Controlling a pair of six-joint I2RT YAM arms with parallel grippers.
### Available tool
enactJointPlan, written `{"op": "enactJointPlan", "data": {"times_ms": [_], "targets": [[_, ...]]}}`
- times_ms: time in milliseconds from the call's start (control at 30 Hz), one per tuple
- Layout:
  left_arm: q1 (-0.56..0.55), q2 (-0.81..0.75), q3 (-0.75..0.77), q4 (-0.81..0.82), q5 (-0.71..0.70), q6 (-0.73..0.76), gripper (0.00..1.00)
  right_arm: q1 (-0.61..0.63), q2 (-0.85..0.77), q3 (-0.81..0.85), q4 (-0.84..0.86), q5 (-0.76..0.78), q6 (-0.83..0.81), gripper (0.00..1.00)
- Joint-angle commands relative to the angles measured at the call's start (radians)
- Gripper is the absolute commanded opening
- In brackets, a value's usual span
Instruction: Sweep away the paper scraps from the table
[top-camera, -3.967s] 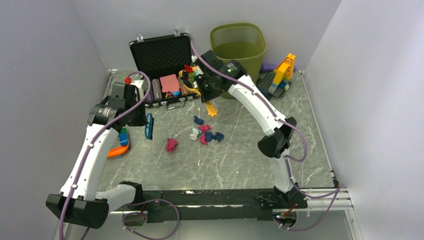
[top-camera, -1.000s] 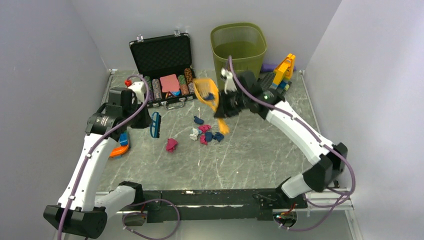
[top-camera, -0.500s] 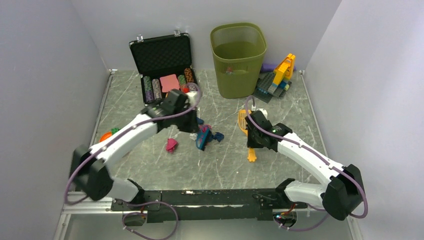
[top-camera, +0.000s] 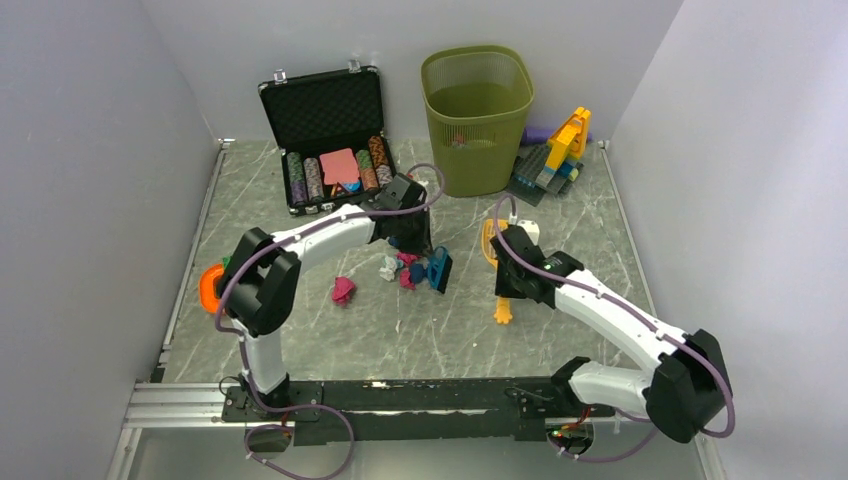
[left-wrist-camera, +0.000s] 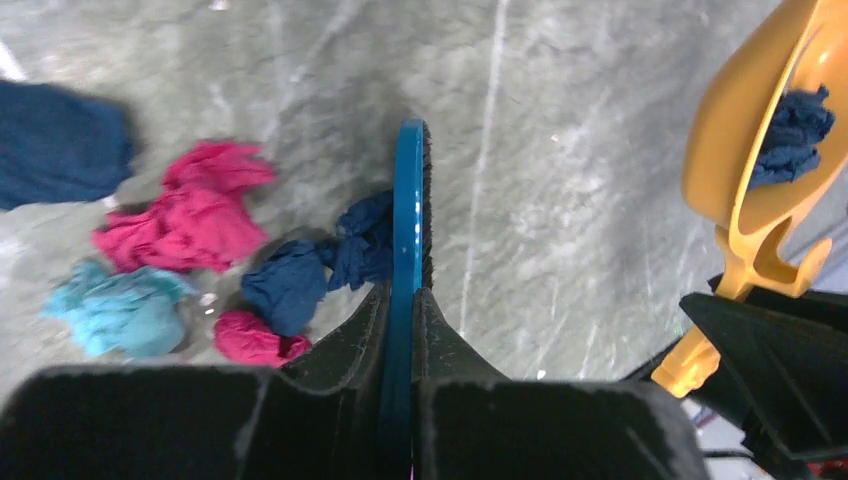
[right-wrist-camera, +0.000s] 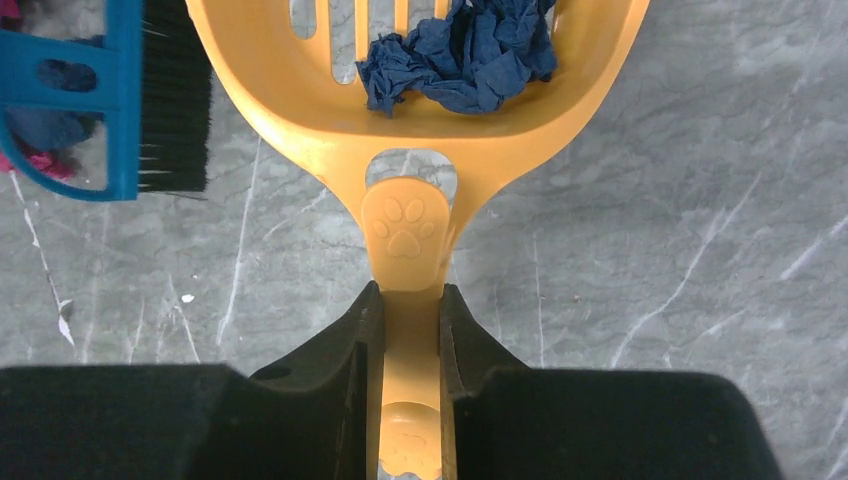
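Several paper scraps (top-camera: 405, 268) in pink, navy, teal and white lie bunched at the middle of the table (top-camera: 330, 340). One pink scrap (top-camera: 343, 290) lies apart to their left. My left gripper (top-camera: 422, 250) is shut on a blue brush (top-camera: 438, 270), which stands just right of the bunch. In the left wrist view the brush (left-wrist-camera: 408, 230) touches the navy scraps (left-wrist-camera: 300, 280). My right gripper (right-wrist-camera: 408, 295) is shut on the handle of an orange scoop (right-wrist-camera: 400, 100). The scoop rests on the table right of the brush, and a navy scrap (right-wrist-camera: 460, 50) lies in it.
A green bin (top-camera: 477, 110) stands at the back. An open black case of poker chips (top-camera: 330, 130) is to its left and toy bricks (top-camera: 555, 155) to its right. An orange object (top-camera: 210, 285) lies at the left edge.
The left arm has carried the brush from the left side across the scraps to their right side. The right arm brought the scoop down from near the bin.
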Motion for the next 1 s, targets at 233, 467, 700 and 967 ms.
{"op": "enactJointPlan", "data": {"times_ms": [233, 467, 700, 967], "targets": [[0.214, -0.280, -0.297, -0.078, -0.183, -0.028, 0.00, 0.079, 0.239, 0.024, 0.202, -0.045, -0.015, 0.00], [0.224, -0.512, -0.378, -0.142, -0.217, 0.002, 0.00, 0.139, 0.418, 0.136, 0.234, 0.005, -0.066, 0.00], [0.224, -0.664, -0.366, -0.197, -0.226, 0.042, 0.00, 0.179, 0.563, 0.235, 0.225, 0.085, -0.074, 0.20], [0.225, -0.739, -0.360, -0.219, -0.180, 0.059, 0.00, 0.238, 0.480, 0.139, 0.320, 0.162, -0.049, 0.61]]}}
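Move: The left hand holds the brush with its head beside the two dark blue scraps, about 9 cm below and 2 ahead, 1 to the right. From the hand, one pink scrap lies some 4 cm ahead and 3 left, the light blue one 3 ahead and 7 left, and the big pink one 18 left, 2 back. The right hand's scoop is bound for bare table about 4 cm ahead, 9 left and 9 down; the dark blue scraps lie 11 ahead, 17 left of that hand. The brush in the left hand pushes the scraps along the table, sweeping some 16 cm left while turning about 20 degrees counter-clockwise, then lifts off them by about 8 cm, drawing back a little. Meanwhile the right hand carries the loaded scoop about 9 cm left and 7 down, edging forward, sets it on the table and opens its fingers off the handle. ##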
